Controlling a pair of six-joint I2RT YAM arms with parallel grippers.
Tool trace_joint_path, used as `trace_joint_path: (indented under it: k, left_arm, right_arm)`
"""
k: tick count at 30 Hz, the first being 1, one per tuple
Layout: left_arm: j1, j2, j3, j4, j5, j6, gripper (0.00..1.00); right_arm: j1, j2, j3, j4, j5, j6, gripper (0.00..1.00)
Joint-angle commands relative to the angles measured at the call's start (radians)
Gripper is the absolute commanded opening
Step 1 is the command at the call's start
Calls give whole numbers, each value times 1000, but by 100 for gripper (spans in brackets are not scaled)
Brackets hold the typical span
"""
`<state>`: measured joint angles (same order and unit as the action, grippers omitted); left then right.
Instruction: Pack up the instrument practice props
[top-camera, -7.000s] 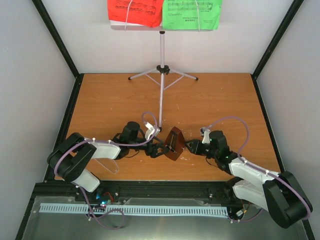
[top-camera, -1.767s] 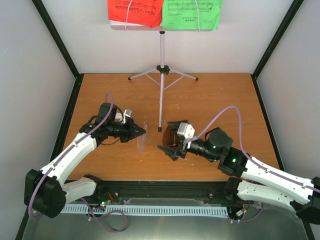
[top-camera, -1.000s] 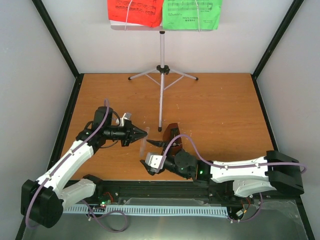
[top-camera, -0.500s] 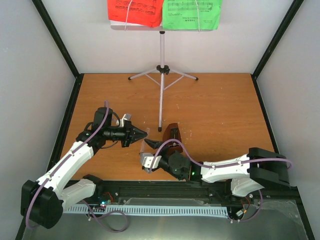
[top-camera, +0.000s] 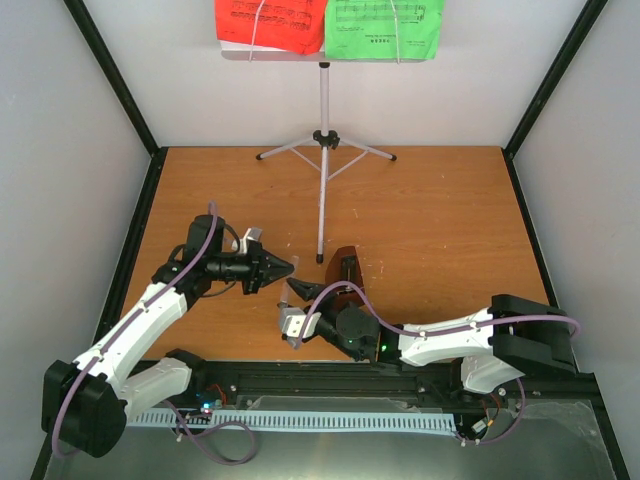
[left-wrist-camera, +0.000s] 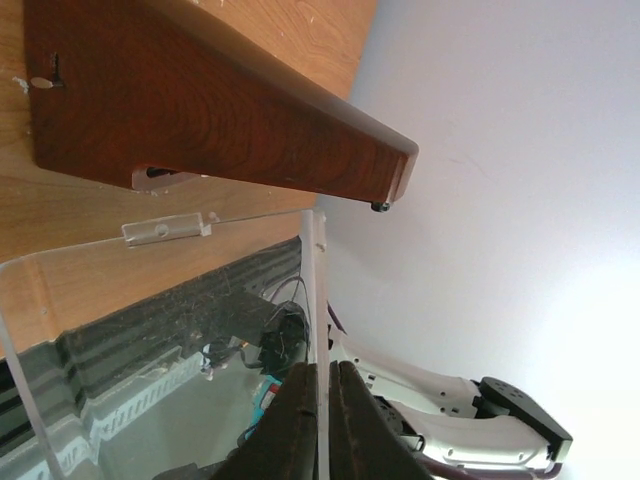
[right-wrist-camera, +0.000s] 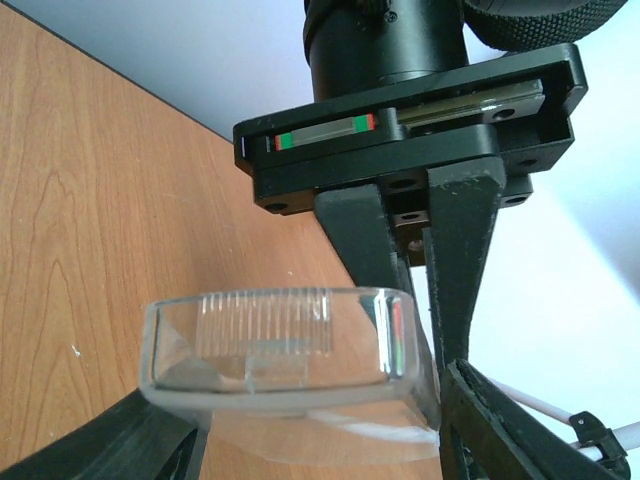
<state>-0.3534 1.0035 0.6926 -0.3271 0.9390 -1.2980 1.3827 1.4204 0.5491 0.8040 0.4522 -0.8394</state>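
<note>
The clear cover (top-camera: 285, 292) hangs above the table, off the dark-brown metronome (top-camera: 346, 268), which stands just right of it. My left gripper (top-camera: 288, 268) is shut on the cover's upper edge; in the left wrist view its fingers (left-wrist-camera: 300, 420) pinch the thin clear wall (left-wrist-camera: 150, 330) below the metronome body (left-wrist-camera: 200, 110). My right gripper (top-camera: 287, 306) comes in from below. In the right wrist view it (right-wrist-camera: 315, 420) spans the cover (right-wrist-camera: 280, 350), a finger against each end. Red (top-camera: 270, 22) and green (top-camera: 385, 25) music sheets sit on the silver stand (top-camera: 323, 140) at the back.
The stand's tripod legs (top-camera: 325, 150) spread across the back of the wooden table (top-camera: 440, 220). Black frame posts and white walls close in both sides. My right arm (top-camera: 460, 335) lies low along the near edge.
My right gripper has shifted well up and left under the cover, and its jaws have widened around it. The left arm and cover have moved up.
</note>
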Motion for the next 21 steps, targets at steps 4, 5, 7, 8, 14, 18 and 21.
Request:
trace_joint_path:
  k: [4,5,7,8,14,18,21]
  left_arm:
    - [15,1,-10,38,41,37,58]
    - [20,0,-10,27,44,57,71]
    - [36,-14,-10,16,33,100,90]
    - [49,-24,-11,9,19,130,96]
    - [108,-54,25,-104,-269,485,100]
    - [108,-90,-57,35,-352,614,99]
    - [103,-101,-176,283,-249,611,95]
  right_arm:
    - [9,-35,6,10,-1,40,51]
    - [9,-50,3,-12,-5,58,51]
    - [8,-97,-5,-85,-29,119,51]
    - [8,-129,-6,-142,-53,164,51]
    - [7,-339,2,-502,-164,510,51]
    - [7,-437,6,-673,-193,748,51]
    - [7,-480,17,-811,-175,898,51]
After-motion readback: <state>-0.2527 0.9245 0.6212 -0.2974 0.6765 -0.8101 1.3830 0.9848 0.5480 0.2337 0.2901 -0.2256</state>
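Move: Both hands hold the clear cover, the left by one edge. The upright metronome that it belongs to has its middle about 4 cm ahead of the left hand, 13 cm to its right and 10 cm below; from the right hand it lies roughly 9 cm ahead, 13 cm right and 10 cm down. The music stand's near foot is some 11 cm beyond the metronome and 7 cm to its left. The left hand spreads its fingers wide to let go of the cover's edge, then backs off left and forward about 6 cm, sinking a little and turning some 30 degrees, mostly with its forward side lifting. The right hand keeps its grip and, once the left has opened, carries the cover right and back about 6 cm, rising a little on the way, to the near side of the metronome, while the wrist tips its forward side down some 30 degrees. ##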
